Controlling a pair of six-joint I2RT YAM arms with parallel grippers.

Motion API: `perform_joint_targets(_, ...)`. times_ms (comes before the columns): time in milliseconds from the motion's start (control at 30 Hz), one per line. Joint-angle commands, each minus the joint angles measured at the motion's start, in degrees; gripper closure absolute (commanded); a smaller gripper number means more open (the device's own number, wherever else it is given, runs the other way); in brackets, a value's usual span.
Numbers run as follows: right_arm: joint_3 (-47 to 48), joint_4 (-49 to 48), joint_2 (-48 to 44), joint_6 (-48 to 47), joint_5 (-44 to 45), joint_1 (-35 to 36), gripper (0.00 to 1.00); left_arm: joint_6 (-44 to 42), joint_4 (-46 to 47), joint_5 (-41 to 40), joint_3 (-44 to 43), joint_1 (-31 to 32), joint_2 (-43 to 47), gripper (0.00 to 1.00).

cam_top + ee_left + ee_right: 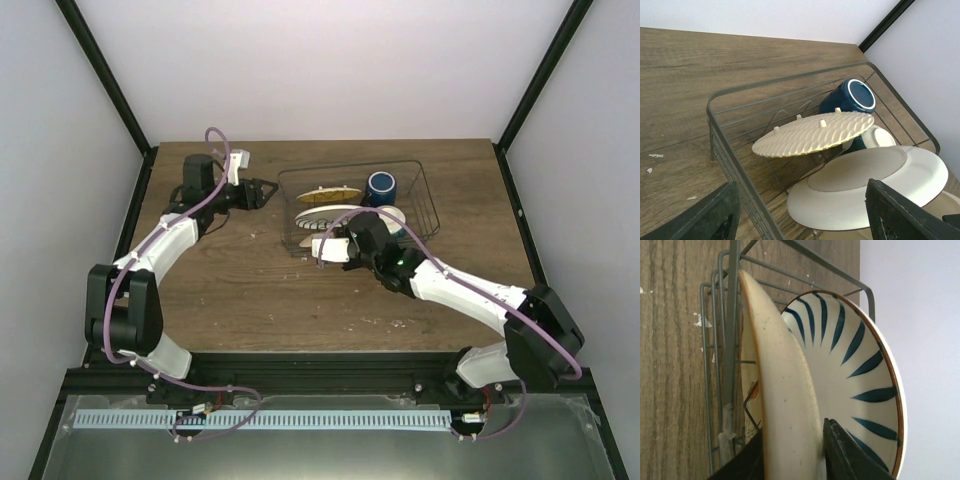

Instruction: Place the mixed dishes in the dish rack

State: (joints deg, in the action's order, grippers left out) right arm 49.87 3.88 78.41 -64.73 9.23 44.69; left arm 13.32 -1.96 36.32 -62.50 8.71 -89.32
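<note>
The dish rack (425, 205) of grey wire stands at the table's back middle. In it are the orange-yellow grid plate (328, 194), the dark blue cup (382, 186), the small cream bowl (394, 219) and the white striped plate (330, 214). My right gripper (334, 251) is at the rack's near left corner, opening around the rim of the tan plate (782, 390), which stands on edge against the striped plate (850, 365) beside the rack wires (731, 330). My left gripper (264, 192) is open and empty, just left of the rack. The left wrist view shows the grid plate's underside (815, 133), the cup (850, 97) and the striped plate's back (870, 185).
Bare wooden tabletop (250, 300) lies in front of and left of the rack. Black frame posts (520, 110) stand at the table's back corners against white walls. The rack's left rim (735, 150) is close below my left fingers.
</note>
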Motion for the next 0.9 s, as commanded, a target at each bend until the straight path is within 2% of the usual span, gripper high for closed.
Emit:
perform_joint_targets(0, 3.1, -4.8, 0.2, -1.0, -0.8, -0.5, 0.71, -0.4, 1.3, 1.0, -0.2, -0.4, -0.4, 0.30)
perform_joint_targets(133, 4.3, -4.1, -0.2, -1.3, -0.6, -0.5, 0.65, -0.6, 1.0, 1.0, -0.4, -0.6, -0.3, 0.30)
perform_joint_targets(267, 4.8, -3.9, -1.1, -1.3, -1.1, -0.5, 0.50, -0.2, 1.1, 1.3, -0.7, -0.6, -0.4, 0.30)
perform_joint_targets(500, 5.0, -2.7, -3.7, 0.6, -1.9, -0.2, 0.43, 0.2, 1.1, 1.7, -1.0, -0.6, -0.6, 0.30)
perform_joint_targets(633, 5.8, -0.2, -7.1, 5.3, -3.0, 0.7, 0.39, 0.8, 0.6, 1.2, -1.1, -0.7, -0.5, 0.30)
perform_joint_targets(733, 6.1, 0.7, -10.6, 11.7, -3.7, 1.0, 0.25, 1.4, -2.5, -0.6, -2.5, -0.8, -1.1, 0.30)
perform_joint_targets(833, 5.6, -2.5, -14.0, 19.7, -1.3, 0.9, 0.02, 2.7, -4.2, -1.0, -4.1, -1.6, -2.3, 0.30)
perform_joint_targets(867, 5.6, -3.6, -14.7, 21.5, -0.6, 0.8, 0.00, 3.5, -4.3, -0.8, -4.3, -2.0, -2.7, 0.30)
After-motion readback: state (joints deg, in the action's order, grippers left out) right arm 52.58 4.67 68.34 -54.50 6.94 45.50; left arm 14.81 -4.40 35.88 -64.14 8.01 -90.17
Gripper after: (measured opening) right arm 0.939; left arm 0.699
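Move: The right fingers still straddle the edge of the floral plate in the rack's near slot, its middle roughly 4 cm to the left, 1 cm ahead and 5 cm below. The striped plate stands about 5 cm ahead and 2 cm left, the white-bottomed cup 5 cm ahead and 11 cm right. From the idle left hand, the floral plate lies some 10 cm back, 10 cm right and 10 cm lower. The right fingers open wide off the floral plate as the hand rises about 9 cm, its left side lifting. ##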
